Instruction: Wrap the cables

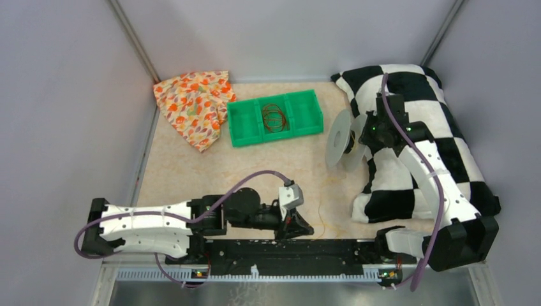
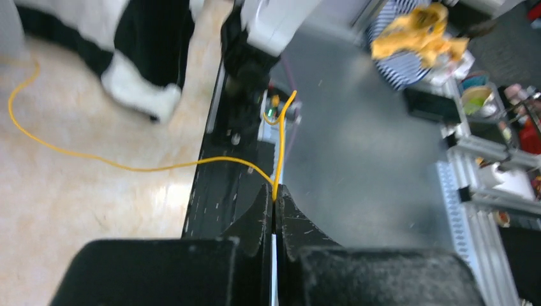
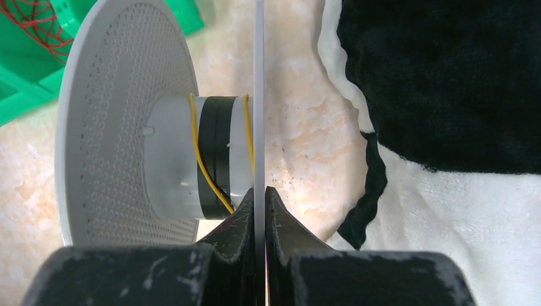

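A thin yellow cable (image 2: 127,167) is pinched in my left gripper (image 2: 275,192), which is shut on it high above the table's front edge (image 1: 305,229). From the jaws one strand trails left across the table and another rises over the black base rail. My right gripper (image 3: 259,190) is shut on the thin edge of one flange of the clear round spool (image 3: 115,127), holding it up beside the checkered cloth (image 1: 348,143). A turn or two of yellow cable (image 3: 204,172) lies round the spool's hub. More loops of thin wire (image 1: 274,118) rest in a green tray.
The green tray (image 1: 245,124) with three compartments stands at the back centre. An orange patterned cloth (image 1: 194,105) lies at the back left. A black-and-white checkered cloth (image 1: 440,134) covers the right side under the right arm. Walls close in the table.
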`<move>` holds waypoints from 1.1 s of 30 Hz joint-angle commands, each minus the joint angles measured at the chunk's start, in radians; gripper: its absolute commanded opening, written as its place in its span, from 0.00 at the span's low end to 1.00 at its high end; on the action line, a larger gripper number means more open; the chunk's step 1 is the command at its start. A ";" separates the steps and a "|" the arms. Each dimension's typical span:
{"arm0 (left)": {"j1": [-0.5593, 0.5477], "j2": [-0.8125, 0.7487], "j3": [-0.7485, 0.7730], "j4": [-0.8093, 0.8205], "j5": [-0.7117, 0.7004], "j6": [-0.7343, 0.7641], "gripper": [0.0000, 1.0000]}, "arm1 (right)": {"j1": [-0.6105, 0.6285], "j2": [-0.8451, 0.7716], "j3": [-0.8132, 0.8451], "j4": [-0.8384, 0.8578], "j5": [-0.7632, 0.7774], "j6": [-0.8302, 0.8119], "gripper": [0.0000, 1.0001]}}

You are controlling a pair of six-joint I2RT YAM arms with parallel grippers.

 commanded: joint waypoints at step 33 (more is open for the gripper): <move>0.010 0.227 0.717 0.532 -0.196 0.423 0.00 | 0.152 -0.114 -0.238 0.085 -0.021 0.022 0.00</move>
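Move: The left hand, already pinching the yellow cable near its end, has the spool some 29 cm ahead, 10 cm to its right and 10 cm lower. The right hand grips the spool's flange, the spool's middle about 2 cm ahead, 4 cm to its left and 7 cm below. From the right hand, the green tray is roughly 14 cm ahead and 22 cm left, the checkered cushion some 6 cm ahead and 20 cm right, both well below. Left hand hoists the pinched cable about 33 cm, fingers tipping upward; right lowers the gripped spool some 6 cm. ##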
